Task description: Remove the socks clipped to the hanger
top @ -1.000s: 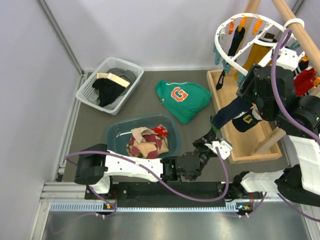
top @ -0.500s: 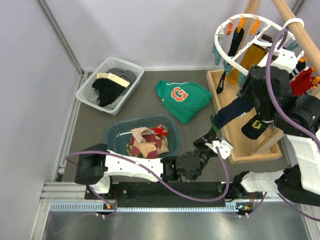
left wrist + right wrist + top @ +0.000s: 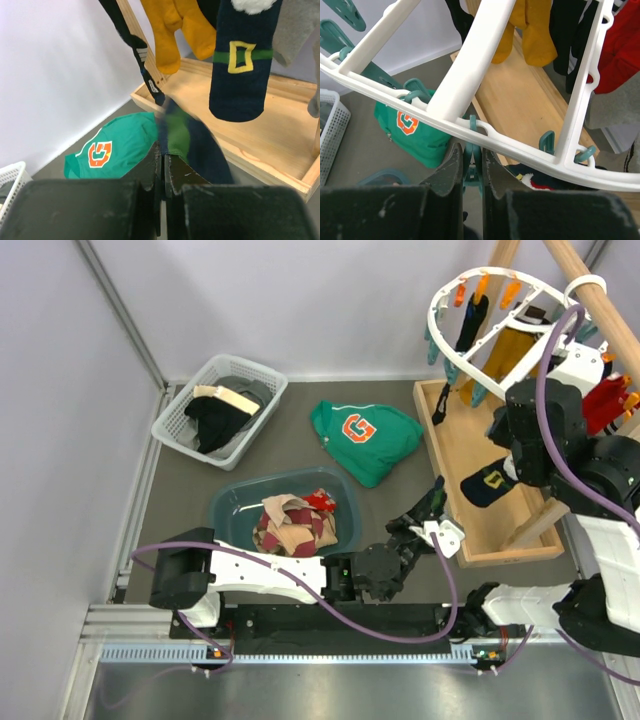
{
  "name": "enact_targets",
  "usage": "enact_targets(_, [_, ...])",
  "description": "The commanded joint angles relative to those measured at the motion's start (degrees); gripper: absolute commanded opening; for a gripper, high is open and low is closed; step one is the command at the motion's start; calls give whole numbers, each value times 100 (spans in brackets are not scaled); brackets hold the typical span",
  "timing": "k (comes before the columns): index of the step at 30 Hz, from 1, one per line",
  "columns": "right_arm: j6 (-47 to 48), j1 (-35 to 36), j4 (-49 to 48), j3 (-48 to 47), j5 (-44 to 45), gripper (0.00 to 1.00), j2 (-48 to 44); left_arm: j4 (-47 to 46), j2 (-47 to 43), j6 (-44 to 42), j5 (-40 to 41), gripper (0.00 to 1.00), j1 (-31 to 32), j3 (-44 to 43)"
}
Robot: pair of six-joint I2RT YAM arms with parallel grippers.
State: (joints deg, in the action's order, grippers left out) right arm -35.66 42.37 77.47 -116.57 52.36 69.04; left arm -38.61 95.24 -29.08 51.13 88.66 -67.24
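The white hanger (image 3: pixel 452 295) hangs at the back right with black (image 3: pixel 470 325), mustard (image 3: pixel 512 352) and red (image 3: pixel 606 400) socks clipped to it. My left gripper (image 3: pixel 163 159) is shut on the green-banded cuff of a navy sock (image 3: pixel 195 142), which droops free of the hanger (image 3: pixel 434 502). My right gripper (image 3: pixel 471 150) is shut on a teal clip (image 3: pixel 473 169) under the hanger's rim (image 3: pixel 520 145). A navy sock with a yellow buckle (image 3: pixel 241 65) hangs just beyond, beside mustard socks (image 3: pixel 175 27).
A wooden tray (image 3: pixel 475 455) holds the pole stand (image 3: pixel 592 295) at the right. A green sweatshirt (image 3: pixel 365 435) lies mid-table. A teal tub (image 3: pixel 232 508) with several socks is in front of the left arm. A white mesh basket (image 3: pixel 175 420) stands back left.
My right gripper has shut on the teal clip. The navy sock, earlier stretched up to the hanger, has come free and now droops from my left gripper.
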Motion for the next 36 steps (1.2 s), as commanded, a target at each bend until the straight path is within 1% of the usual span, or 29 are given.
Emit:
enact_targets(1, [173,52,718,248,-103,0,-311,-270,-260,297,142,0,-7,193])
enact_targets(2, [208,52,464,310,-242,0,-416,-235,-313,385,151,0,-24,342])
enact_targets(5, [287,52,112,539,-436,0,-618,107,-673,876,195,0,-173,693])
enact_targets(7, [314,43,-12,644,-498,0,-707,379,-1059,1386,186,0,-340,896])
enact_targets(8, [323,43,-48,680,-542,0,-742,781,-1208,1588,186,0,-410,1106])
enact_targets(9, [358,43,-135,706,-560,0,-803,976,-1514,2042,204,0,-489,1221])
enact_targets(10, [367,52,-171,741,-577,0,-821,1204,-1683,2290,213,0,-673,1353])
enact_targets(11, [375,52,-188,759,-612,0,-839,1659,-1850,2563,248,0,-788,1589])
enact_targets(12, [384,52,-232,776,-639,0,-874,2020,-2173,3261,265,0,-920,1678])
enact_targets(13, [402,43,-259,803,-665,0,-892,2363,-2324,3642,213,0,-1252,1766])
enact_targets(14, [402,43,-294,812,-735,0,-918,2697,-2483,4029,134,0,-1438,1915])
enact_targets(15, [428,43,-320,829,-771,0,-927,3388,-2763,4773,73,0,-1622,1995])
enact_targets(16, [446,52,-390,847,-797,0,-953,3630,-2887,5076,-58,0,-1963,2091])
enact_targets(18, [498,52,-434,856,-859,1,-971,4200,-3255,5760,-217,0,-2238,2434])
enact_targets(19, [507,43,-478,856,-868,1,-980,4343,-3371,5947,-453,0,-2509,2557])
enact_targets(20, [525,43,-513,856,-868,2,-988,4458,-3459,6323,-603,0,-2634,2784])
enact_targets(22, [578,43,-592,847,-850,2,-1006,4879,-3618,6747,-823,0,-2932,2979])
enact_targets(23, [604,43,-602,829,-859,2,-997,5011,-3644,7193,-842,0,-2986,3145])
enact_targets(25, [621,43,-637,794,-885,3,-1006,5388,-3653,7626,-851,0,-3118,3313])
enact_targets(26, [622,52,-689,794,-920,3,-1015,5530,-3644,8124,-807,0,-3153,3471])
enact_targets(27, [622,43,-724,794,-929,3,-1024,5661,-3618,8398,-763,0,-3171,3542])
enact_targets(28, [630,43,-786,846,-964,3,-1041,5993,-3609,8714,-719,0,-3214,3595])
enact_targets(29, [691,43,-1012,899,-1069,3,-1067,6197,-3609,9414,-562,0,-3224,3682])
enact_targets(30, [718,43,-1154,1074,-1122,3,-1085,6434,-3600,9804,-491,0,-3232,3709])
enact_targets(31, [736,43,-1303,1154,-1183,3,-1103,6958,-3600,10190,-429,0,-3232,3753])
enact_targets(32, [771,52,-1522,1215,-1323,3,-1103,7155,-3618,10864,-333,0,-3224,3780])
enact_targets(34, [745,43,-1673,1295,-1438,3,-1085,7559,-3653,11335,-254,0,-3224,3754])
enact_targets(35, [727,43,-1735,1312,-1535,4,-1076,7927,-3705,11676,-201,0,-3224,3719])
enact_targets(36, [727,43,-1857,1339,-1570,4,-1059,8104,-3714,11810,-70,0,-3224,3675])
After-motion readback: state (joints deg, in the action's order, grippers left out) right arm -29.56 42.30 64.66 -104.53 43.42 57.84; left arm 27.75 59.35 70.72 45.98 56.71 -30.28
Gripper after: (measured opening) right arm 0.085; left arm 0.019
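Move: The left hand already holds the navy sock with the green band, its goal, the teal tub, lying about 30 cm left, 6 cm ahead and 28 cm below; the sock pile in the tub is 28 cm left, 5 cm ahead. The green cap lies some 12 cm left and 24 cm ahead. The right hand is already shut on a teal clip at the hanger's rim; the tub is roughly 36 cm left of it, 3 cm back, 43 cm lower. Left swings the pinched sock 30 cm left, 23 down to the tub, tipping down; right keeps its clip. ##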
